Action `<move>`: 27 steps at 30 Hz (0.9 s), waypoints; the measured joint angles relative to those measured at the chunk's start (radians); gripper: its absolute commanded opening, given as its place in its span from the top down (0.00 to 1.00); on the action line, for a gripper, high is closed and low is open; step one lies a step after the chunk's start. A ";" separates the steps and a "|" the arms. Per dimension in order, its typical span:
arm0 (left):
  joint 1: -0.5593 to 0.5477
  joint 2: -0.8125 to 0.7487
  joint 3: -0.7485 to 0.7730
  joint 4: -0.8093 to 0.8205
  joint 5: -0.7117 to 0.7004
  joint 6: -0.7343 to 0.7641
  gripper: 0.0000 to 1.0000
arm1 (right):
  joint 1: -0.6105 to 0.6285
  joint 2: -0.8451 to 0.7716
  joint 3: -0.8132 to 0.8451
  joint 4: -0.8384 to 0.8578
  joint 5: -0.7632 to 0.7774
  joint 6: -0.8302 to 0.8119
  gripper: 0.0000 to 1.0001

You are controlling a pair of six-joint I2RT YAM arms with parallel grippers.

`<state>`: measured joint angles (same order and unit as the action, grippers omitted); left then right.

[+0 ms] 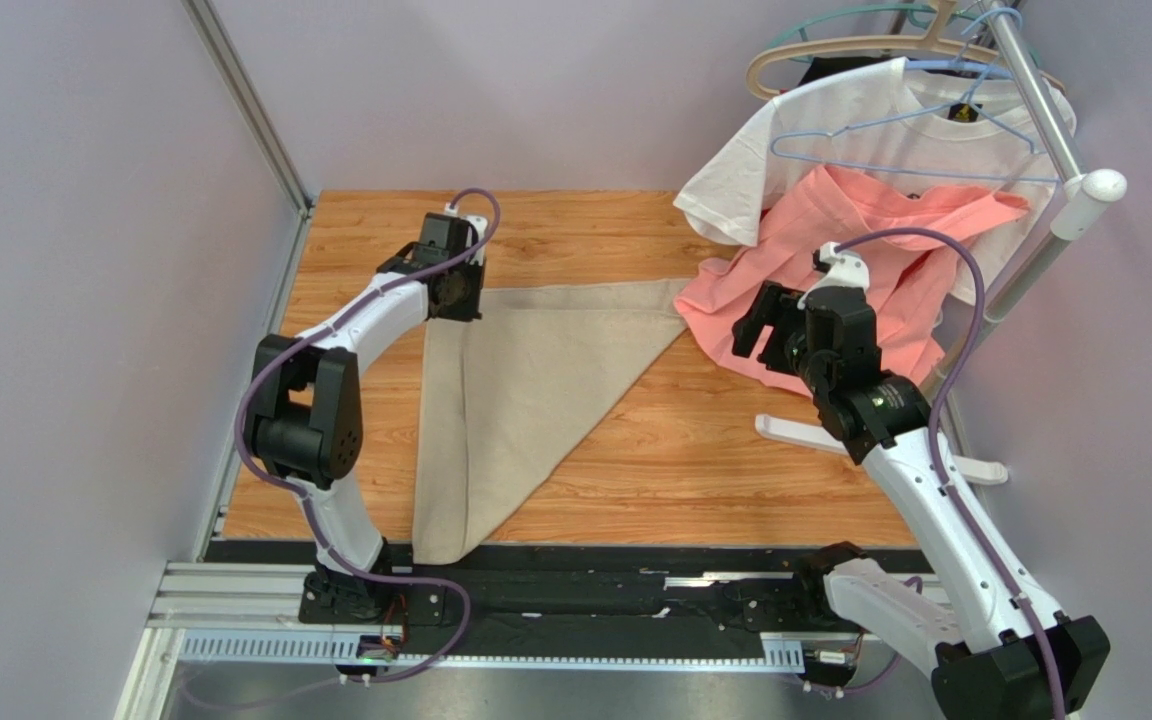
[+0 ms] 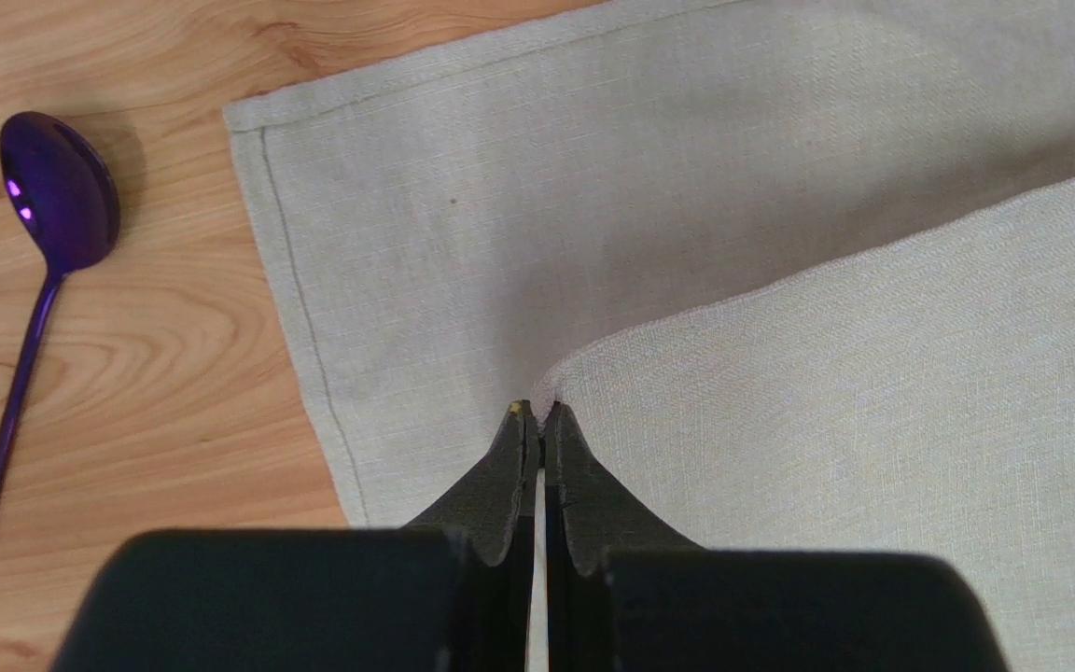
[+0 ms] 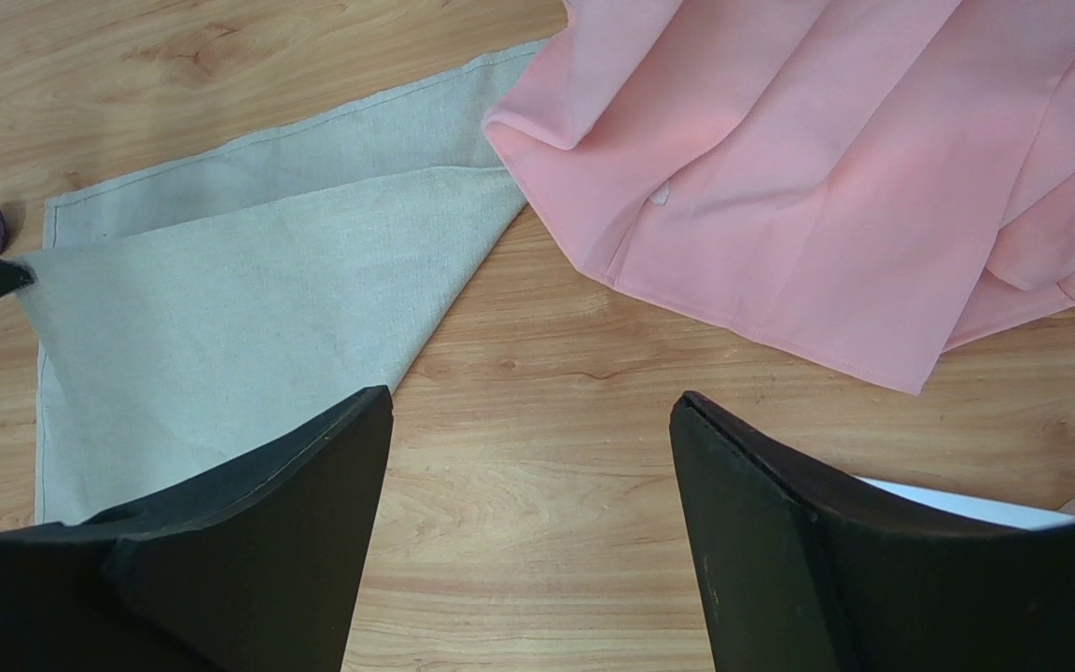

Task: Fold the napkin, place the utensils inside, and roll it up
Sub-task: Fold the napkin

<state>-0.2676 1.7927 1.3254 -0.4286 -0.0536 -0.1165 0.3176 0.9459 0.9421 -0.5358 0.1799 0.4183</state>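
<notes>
The beige napkin (image 1: pixel 515 390) lies on the wooden table folded into a triangle, its top layer still short of the far left corner. My left gripper (image 1: pixel 455 293) is shut, pinching the tip of that upper layer (image 2: pixel 541 410) just above the lower layer (image 2: pixel 501 210). A dark-purple spoon (image 2: pixel 25 308), one of the utensils, lies on bare wood left of the napkin; the top view hides it. My right gripper (image 3: pixel 529 399) hovers open and empty over the salmon-pink garment right of the napkin (image 3: pixel 249 294), seen from above (image 1: pixel 767 327).
A salmon-pink garment (image 1: pixel 868 255) spills onto the table at the back right, touching the napkin's far right corner (image 3: pixel 501 126). A white T-shirt (image 1: pixel 838 135) hangs on a rack (image 1: pixel 1048 135) whose white foot (image 1: pixel 823 435) rests on the table. Walls close in left and behind.
</notes>
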 measured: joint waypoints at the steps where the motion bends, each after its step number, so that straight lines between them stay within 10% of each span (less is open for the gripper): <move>1: 0.009 0.008 0.010 -0.003 0.001 0.005 1.00 | 0.000 0.001 0.000 0.002 0.000 0.000 0.23; 27: 0.142 0.161 0.203 -0.077 0.022 0.087 1.00 | 0.000 0.020 0.000 0.002 -0.008 0.000 0.23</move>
<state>-0.1257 1.9533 1.5280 -0.5056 -0.0319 -0.0299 0.3172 0.9657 0.9421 -0.5335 0.1722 0.4183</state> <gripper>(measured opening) 0.011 0.770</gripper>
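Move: The left hand already pinches the napkin's near-right corner, some 6 cm above the table. The napkin's far-left corner, where the held corner is being taken, lies about 9 cm ahead and 9 cm left. The spoon's middle is roughly 21 cm left and 1 cm ahead, and the napkin's far-right corner some 10 cm ahead and 36 cm right. From the idle right hand, the far-left corner lies about 12 cm ahead, 52 cm left and 19 cm below. Still pinching the napkin corner between shut fingers, the left hand draws it diagonally left and forward, about 6 cm left and 4 to 5 cm forward, towards the far-left corner and the spoon side. It stays nearly level just above the lower layer, the wrist hardly turning. ##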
